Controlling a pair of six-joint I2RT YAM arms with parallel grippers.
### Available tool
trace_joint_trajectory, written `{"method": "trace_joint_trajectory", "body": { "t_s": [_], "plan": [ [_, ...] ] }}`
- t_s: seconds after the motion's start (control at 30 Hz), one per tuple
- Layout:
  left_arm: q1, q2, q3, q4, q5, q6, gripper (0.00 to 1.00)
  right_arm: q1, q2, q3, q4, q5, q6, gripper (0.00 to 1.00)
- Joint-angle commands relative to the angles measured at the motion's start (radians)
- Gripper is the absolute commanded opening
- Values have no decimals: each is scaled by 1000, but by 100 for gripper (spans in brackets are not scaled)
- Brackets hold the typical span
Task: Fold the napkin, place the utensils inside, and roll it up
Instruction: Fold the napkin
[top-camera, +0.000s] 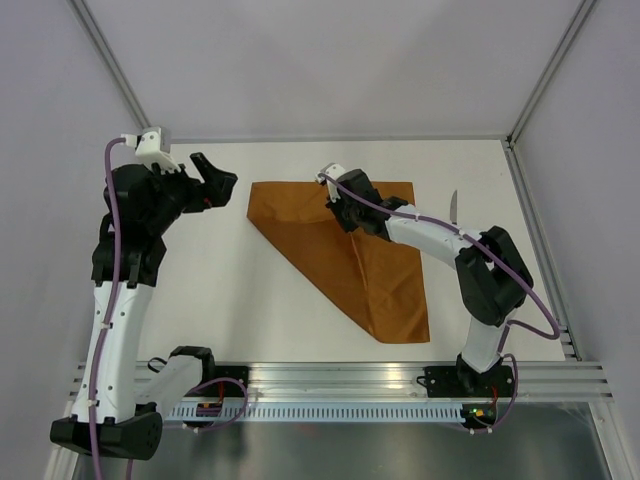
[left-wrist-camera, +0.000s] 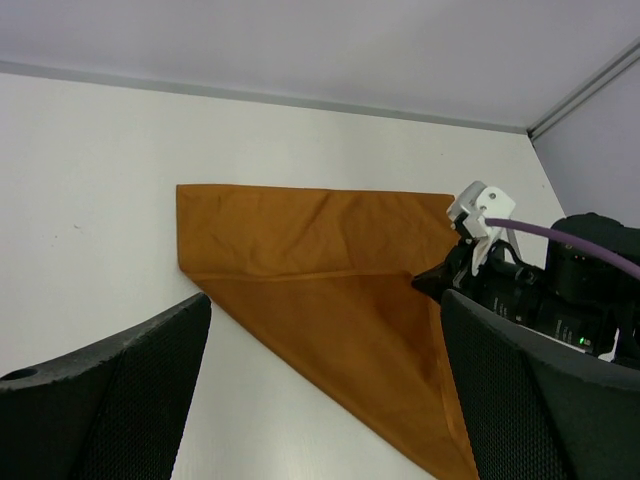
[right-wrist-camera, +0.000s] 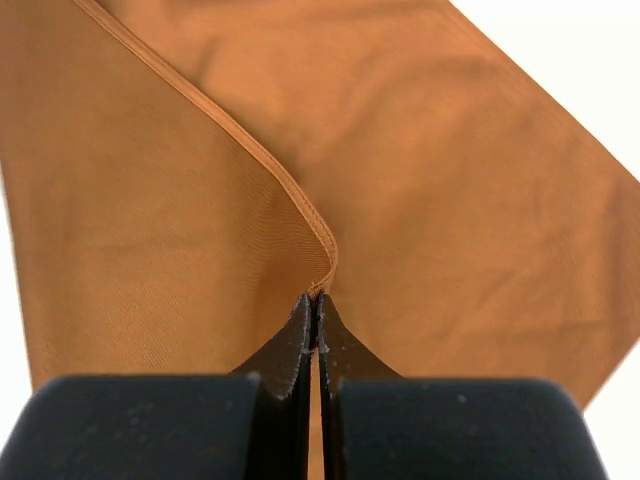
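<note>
The rust-orange napkin lies on the white table, partly folded over on a diagonal into a rough triangle. My right gripper is shut on the hemmed edge of the napkin, pinching it at the fingertips and holding that flap slightly raised over the lower layer. My left gripper hovers open to the left of the cloth, holding nothing. In the left wrist view its wide-apart fingers frame the napkin, and the right gripper shows at the cloth's right side. The knife lies right of the napkin.
An aluminium rail carrying both arm bases runs along the near edge. Grey enclosure walls close off the back and sides. The right arm's forearm reaches across the napkin's upper right part.
</note>
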Motion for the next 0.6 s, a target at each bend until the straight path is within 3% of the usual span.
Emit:
{"method": "trace_joint_trajectory", "body": {
  "t_s": [0.0,0.57],
  "plan": [
    [5,-4,-13,39,40,-32,100,-50,-27,-10,22,16,-29,0],
    [5,13,-27,56,52,-41,100,-249,36,-13,78,4,-52,0]
  ]
}}
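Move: My right hand already holds the napkin's lifted near-left corner just above the cloth. The napkin's far-right corner lies about 18 cm ahead, 18 cm to the right and 4 cm lower; the far-left corner is some 18 cm ahead and 25 cm left. The knife's middle is about 27 cm to the right and 3 cm ahead. From my left hand, the far-right corner is roughly 26 cm ahead, 43 cm right and 30 cm below. I keep the corner pinched in my shut right fingers and draw it low over the napkin towards the far-right corner, about 10 cm to my right and 6 cm forward. My height barely changes, and the wrist swings some 10 degrees clockwise as I go. ##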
